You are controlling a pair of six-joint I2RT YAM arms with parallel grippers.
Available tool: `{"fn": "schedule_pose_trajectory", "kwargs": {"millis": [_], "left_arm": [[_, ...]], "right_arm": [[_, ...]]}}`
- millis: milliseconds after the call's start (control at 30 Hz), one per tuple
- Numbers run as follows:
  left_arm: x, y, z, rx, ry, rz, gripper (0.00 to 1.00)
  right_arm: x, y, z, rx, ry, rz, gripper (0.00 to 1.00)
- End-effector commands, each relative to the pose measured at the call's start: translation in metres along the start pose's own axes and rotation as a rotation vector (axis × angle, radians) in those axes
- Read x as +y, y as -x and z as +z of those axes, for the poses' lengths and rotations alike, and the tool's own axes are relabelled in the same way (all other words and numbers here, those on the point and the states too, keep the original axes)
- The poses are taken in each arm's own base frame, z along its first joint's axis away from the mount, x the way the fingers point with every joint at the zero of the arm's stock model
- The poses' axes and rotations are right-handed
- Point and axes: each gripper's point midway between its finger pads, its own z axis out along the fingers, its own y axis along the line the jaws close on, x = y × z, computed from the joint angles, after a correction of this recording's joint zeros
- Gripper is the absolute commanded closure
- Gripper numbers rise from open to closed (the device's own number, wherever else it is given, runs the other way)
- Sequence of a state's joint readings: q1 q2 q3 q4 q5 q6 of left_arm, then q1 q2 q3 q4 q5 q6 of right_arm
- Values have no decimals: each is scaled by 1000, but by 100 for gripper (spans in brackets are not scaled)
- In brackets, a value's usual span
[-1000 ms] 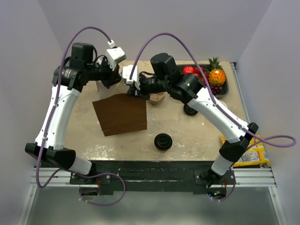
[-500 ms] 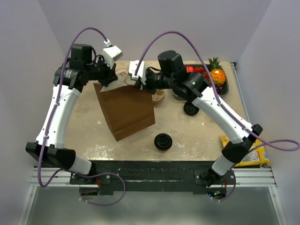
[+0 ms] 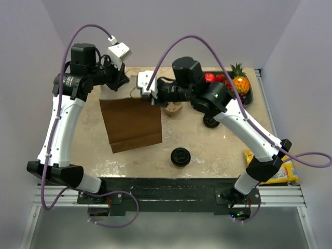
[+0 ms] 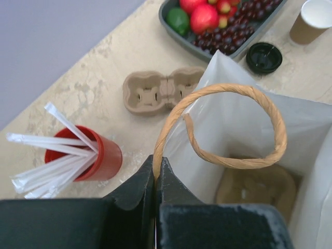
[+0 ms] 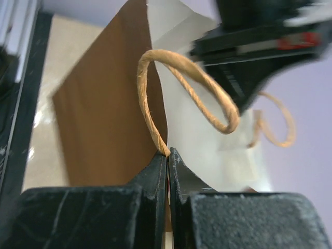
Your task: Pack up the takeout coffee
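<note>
The takeout coffee (image 3: 180, 156), a black-lidded cup, stands alone near the table's front edge, away from both grippers. A brown paper bag (image 3: 131, 124) with a white inside (image 4: 244, 129) is held up between the arms. My left gripper (image 3: 118, 85) (image 4: 156, 161) is shut on one twisted paper handle (image 4: 223, 124). My right gripper (image 3: 147, 96) (image 5: 168, 153) is shut on the other handle (image 5: 181, 88). A tan pulp piece (image 4: 257, 192) shows at the bag's bottom.
A pulp cup carrier (image 3: 174, 108) (image 4: 163, 91) lies behind the bag. A loose black lid (image 3: 210, 121) (image 4: 263, 57), a lidless paper cup (image 4: 311, 21), a fruit tray (image 3: 248, 97) and a red cup of straws (image 4: 85, 153) stand around. A yellow packet (image 3: 280, 171) lies front right.
The bag stood tilted half a second ago with its bottom swung right. The left gripper has since shifted left with its handle, and the bag now hangs squarer.
</note>
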State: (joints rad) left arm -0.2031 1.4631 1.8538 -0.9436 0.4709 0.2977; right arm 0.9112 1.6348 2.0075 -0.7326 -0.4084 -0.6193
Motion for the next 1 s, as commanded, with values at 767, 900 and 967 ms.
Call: {"fn": "schedule_pose_trajectory", "kwargs": {"millis": [767,900,967], "left_arm": [[-42,-78,-5,68,-110,13,41],[-52,-86,-7,96,-158,-17,40],[-54,-90,-7,101,-159,-21,40]], "right_arm": [[39,3,-41,-51,58,144,1],[35,27,-56,-102,47,148,1],[32,37,-63,-125,28,158,1]]}}
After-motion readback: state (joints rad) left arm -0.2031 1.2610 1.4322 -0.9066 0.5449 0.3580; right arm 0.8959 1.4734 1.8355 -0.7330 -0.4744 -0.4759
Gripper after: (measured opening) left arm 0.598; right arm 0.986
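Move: Both hands already pinch the paper bag's handles, the bag hanging between them. The table spot where the bag will stand lies about 10 cm back and 6 cm right of the left hand, 36 cm below; from the right hand it is about 1 cm ahead, 4 cm left and 40 cm below. The black-lidded coffee cup is roughly 16 cm right of that spot and 5 cm nearer. From the left hand, the red straw cup is about 13 cm ahead, 5 cm left. Both hands let go of the bag's handles: after a lift of about 5 cm they reverse and drop fast, some 16 cm, towards the table, opening on the way down, the right fully, the left a bit over half. The left also draws back about 6 cm, then rises slightly; the right slips a few centimetres back and right and climbs some 10 cm clear of its handle. Both wrists tip down, then partly recover. ##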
